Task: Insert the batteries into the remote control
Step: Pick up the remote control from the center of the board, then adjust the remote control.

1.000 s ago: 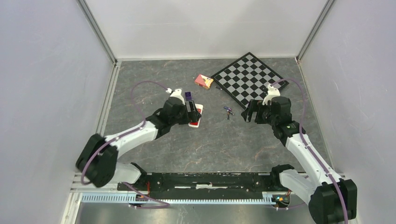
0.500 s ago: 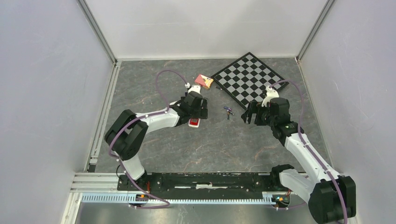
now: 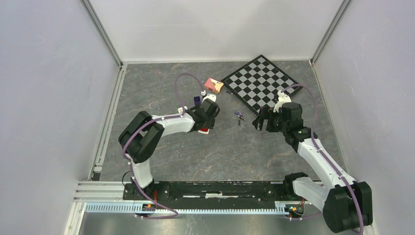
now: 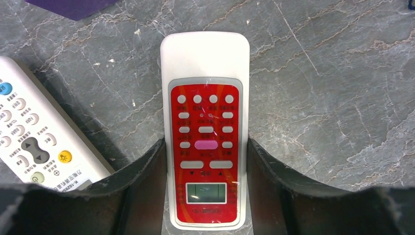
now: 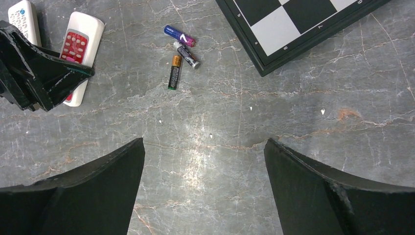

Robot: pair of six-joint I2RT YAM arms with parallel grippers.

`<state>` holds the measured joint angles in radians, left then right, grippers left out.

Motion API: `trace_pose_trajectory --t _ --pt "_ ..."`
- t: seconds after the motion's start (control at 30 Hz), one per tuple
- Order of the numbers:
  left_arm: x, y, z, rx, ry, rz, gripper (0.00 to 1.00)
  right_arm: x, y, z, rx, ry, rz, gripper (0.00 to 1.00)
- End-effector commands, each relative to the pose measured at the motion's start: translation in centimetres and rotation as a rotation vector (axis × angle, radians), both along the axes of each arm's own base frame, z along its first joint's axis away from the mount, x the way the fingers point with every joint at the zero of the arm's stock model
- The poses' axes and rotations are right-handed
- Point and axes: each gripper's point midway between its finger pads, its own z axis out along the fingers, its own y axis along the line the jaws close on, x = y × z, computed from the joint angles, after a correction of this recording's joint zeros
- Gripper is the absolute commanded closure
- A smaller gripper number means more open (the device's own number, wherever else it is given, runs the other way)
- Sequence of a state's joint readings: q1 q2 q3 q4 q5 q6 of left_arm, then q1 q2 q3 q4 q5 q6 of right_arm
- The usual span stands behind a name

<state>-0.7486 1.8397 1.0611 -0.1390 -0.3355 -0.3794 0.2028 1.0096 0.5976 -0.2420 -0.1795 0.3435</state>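
Note:
The remote control (image 4: 205, 73) lies face up on the stone table, with a red button panel and a small display; its back is hidden. My left gripper (image 4: 205, 144) has come down over its display end, and both fingers press its long sides. The top view shows that gripper (image 3: 206, 122) covering most of the remote (image 3: 204, 129). Three batteries (image 5: 179, 35) lie loose together between the arms, two purple-dark and one black with gold (image 5: 174, 71). My right gripper (image 5: 204, 142) hangs open over bare table short of the batteries (image 3: 239, 116), nothing between its fingers.
A second, white remote (image 4: 34, 137) lies just left of the held one, close to my left finger. A purple object (image 3: 197, 100) sits beyond them. A chessboard (image 3: 259, 83) fills the back right, with a small red patterned box (image 3: 214, 85) beside it.
My left arm folded in and its gripper shifted slightly over the red-faced remote, its jaws narrowing from wide open onto the remote's sides. The right arm barely moved.

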Motion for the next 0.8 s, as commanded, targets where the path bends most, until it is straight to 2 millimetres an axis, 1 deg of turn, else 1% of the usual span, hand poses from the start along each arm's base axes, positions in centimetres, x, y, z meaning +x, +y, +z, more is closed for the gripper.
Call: trace_pose_trajectory --t 0.0,0.07,0.13,0.17,0.2,0.23,0.27,0.33,0.4,0.5,0.57,0.6,0.7,0.77 --pt "0.3 0.3 1.1 0.056 -0.014 -0.048 0.5 0.3 0.1 0.3 0.003 -0.022 0.008 0.04" --pt "0.2 -0.3 2.4 0.03 -0.022 -0.078 0.52 0.3 0.5 0.5 0.019 -0.026 0.024 0.04" --pt "-0.3 -1.8 4.1 -0.034 -0.02 -0.156 0.54 0.3 1.2 0.9 0.05 -0.039 0.06 0.04" --pt "-0.9 -3.0 5.1 -0.086 -0.014 -0.223 0.54 0.2 1.9 1.4 0.081 -0.052 0.087 0.04" --pt "-1.6 -4.2 5.9 -0.14 -0.001 -0.291 0.54 0.1 2.7 1.8 0.12 -0.066 0.119 0.03" --pt "-2.8 -5.7 7.1 -0.217 0.019 -0.38 0.54 0.1 3.5 2.3 0.164 -0.086 0.146 0.02" --pt "-3.8 -6.9 8.1 -0.28 0.034 -0.444 0.54 -0.1 4.4 3.0 0.217 -0.104 0.178 0.02" --pt "-6.1 -9.1 10.7 -0.423 0.064 -0.583 0.54 -0.3 6.2 5.0 0.33 -0.173 0.243 0.02" --pt "-7.7 -10.4 12.9 -0.531 0.085 -0.659 0.54 -0.5 7.3 7.3 0.406 -0.256 0.294 0.02" --pt "-9.2 -11.5 15.9 -0.652 0.125 -0.699 0.52 -0.4 7.7 10.3 0.434 -0.384 0.328 0.02" --pt "-11.0 -12.0 17.7 -0.766 0.226 -0.768 0.48 -0.6 7.9 12.2 0.43 -0.478 0.371 0.02" --pt "-11.8 -12.2 18.5 -0.829 0.292 -0.797 0.48 -0.7 8.1 13.4 0.427 -0.538 0.401 0.02" --pt "-11.9 -11.5 19.7 -0.94 0.427 -0.761 0.52 -2.1 9.0 16.9 0.412 -0.711 0.541 0.02" --pt "-11.8 -10.9 20.5 -0.998 0.489 -0.736 0.55 -3.3 9.5 19.0 0.398 -0.832 0.636 0.02"
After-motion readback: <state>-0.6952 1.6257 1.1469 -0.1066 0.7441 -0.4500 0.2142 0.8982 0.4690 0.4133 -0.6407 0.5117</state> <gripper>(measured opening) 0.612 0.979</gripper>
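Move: The red remote is already pinched between the left fingers at table level. The open right gripper stands about 29 cm to the left hand's right, some 5 cm farther back and 9 cm higher. From the left hand, the white remote lies about 10 cm left and 2 cm ahead, the purple box 6 cm left and 13 cm ahead, the batteries 18 cm right and 3 cm ahead. From the right hand, the red remote is some 29 cm left, 5 cm ahead and 10 cm below, the batteries about 11 cm left, 8 cm ahead and 11 cm below. Keep the left grip on the red remote and lift it about 16 cm, then also sweep it right and back towards the right gripper, rolling its right side up and turning it clockwise by roughly 40 degrees each. Meanwhile bring the wide-open right gripper up and left to meet it, tipping its fingers upward, rolling its left side up and turning counter-clockwise. ##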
